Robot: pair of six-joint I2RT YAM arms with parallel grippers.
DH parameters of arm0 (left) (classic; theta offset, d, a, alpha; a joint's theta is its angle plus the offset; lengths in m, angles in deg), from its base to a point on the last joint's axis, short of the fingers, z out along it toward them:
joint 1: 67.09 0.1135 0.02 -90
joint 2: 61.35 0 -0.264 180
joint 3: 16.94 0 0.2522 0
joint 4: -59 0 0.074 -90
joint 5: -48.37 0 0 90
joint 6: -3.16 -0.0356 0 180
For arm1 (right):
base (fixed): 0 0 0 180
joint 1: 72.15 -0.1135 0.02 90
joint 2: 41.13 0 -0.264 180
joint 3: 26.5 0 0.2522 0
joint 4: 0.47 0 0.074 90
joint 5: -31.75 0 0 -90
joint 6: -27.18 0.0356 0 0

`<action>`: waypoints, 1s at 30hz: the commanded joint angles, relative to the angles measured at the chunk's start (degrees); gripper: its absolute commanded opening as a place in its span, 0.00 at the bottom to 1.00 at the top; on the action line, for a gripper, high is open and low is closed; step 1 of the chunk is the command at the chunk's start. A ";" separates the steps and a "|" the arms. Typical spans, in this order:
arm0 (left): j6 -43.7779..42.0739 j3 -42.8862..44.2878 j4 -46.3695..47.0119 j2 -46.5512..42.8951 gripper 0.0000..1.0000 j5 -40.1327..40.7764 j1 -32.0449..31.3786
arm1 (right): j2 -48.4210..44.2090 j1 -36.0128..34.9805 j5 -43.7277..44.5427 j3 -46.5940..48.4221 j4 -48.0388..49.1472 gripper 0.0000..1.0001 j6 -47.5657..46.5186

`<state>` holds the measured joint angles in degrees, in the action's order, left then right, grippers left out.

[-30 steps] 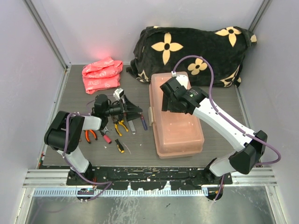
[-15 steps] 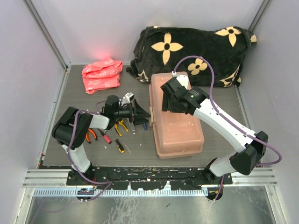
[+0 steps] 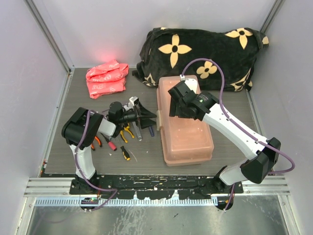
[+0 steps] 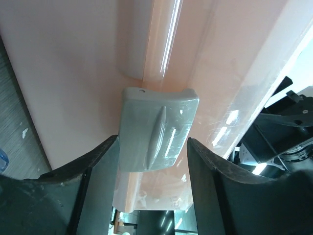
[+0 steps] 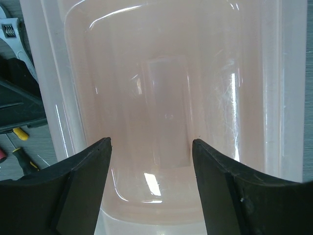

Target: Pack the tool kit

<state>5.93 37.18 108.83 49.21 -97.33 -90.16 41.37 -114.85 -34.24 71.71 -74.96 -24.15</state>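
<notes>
The tool kit's salmon-pink toolbox (image 3: 185, 128) lies closed on the table. Its grey side latch (image 4: 156, 129) is in the middle of the left wrist view. My left gripper (image 3: 151, 117) is at the box's left side, open, with a finger on either side of that latch (image 4: 152, 139). My right gripper (image 3: 177, 110) hovers over the lid, open and holding nothing (image 5: 150, 144). Loose tools lie left of the box: a silver wrench (image 3: 138, 133), yellow-handled pliers (image 3: 128, 132), orange-handled pliers (image 3: 94, 142) and a screwdriver (image 3: 125, 153). The wrench (image 5: 11, 34) also shows at the right wrist view's edge.
A bright pink bag (image 3: 106, 78) lies at the back left. Black fabric with yellow flowers (image 3: 205, 54) is heaped behind the toolbox. Grey walls close in the table on three sides.
My left arm has reached rightwards, bringing its gripper up to the toolbox's left side, and its jaws have narrowed slightly. The right arm has barely moved.
</notes>
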 commanded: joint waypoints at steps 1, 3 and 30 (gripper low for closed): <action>6.97 1.88 16.65 -2.44 0.56 0.74 0.20 | 4.11 -0.40 -7.53 -4.17 -7.38 0.72 2.21; 4.75 1.36 14.19 -2.95 0.56 0.33 0.22 | 4.44 -0.42 -7.81 -3.99 -7.13 0.72 2.12; -9.75 -2.46 -3.46 -8.74 0.57 -1.86 7.48 | 3.98 -0.40 -8.80 -5.07 -5.43 0.73 1.75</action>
<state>3.55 35.83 111.38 42.65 -99.50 -79.34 41.04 -114.85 -34.43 70.83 -73.84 -24.78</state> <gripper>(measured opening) 0.566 0.727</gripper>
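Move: The toolbox latch is right in front of the left fingertips: about 3 cm to the right of the left hand, level fore and aft and roughly 1 cm lower. On the table some 10 cm below lie the blue screwdriver, 2 cm left and 2 cm back, and the adjustable wrench, 9 cm left and 1 cm back. From the right hand, over the lid, the latch is about 10 cm left, 2 cm back and 8 cm below. The latch, framed by the open left fingers, is left behind: the left hand first rises about 4 cm alongside it, then swings off to the left and forward by some 7 and 4 cm, easing back right and rearward a little at the end. The fingers stay parted and swing about 10 degrees counter-clockwise. The right hand stays put, seeming to rest on the lid. ##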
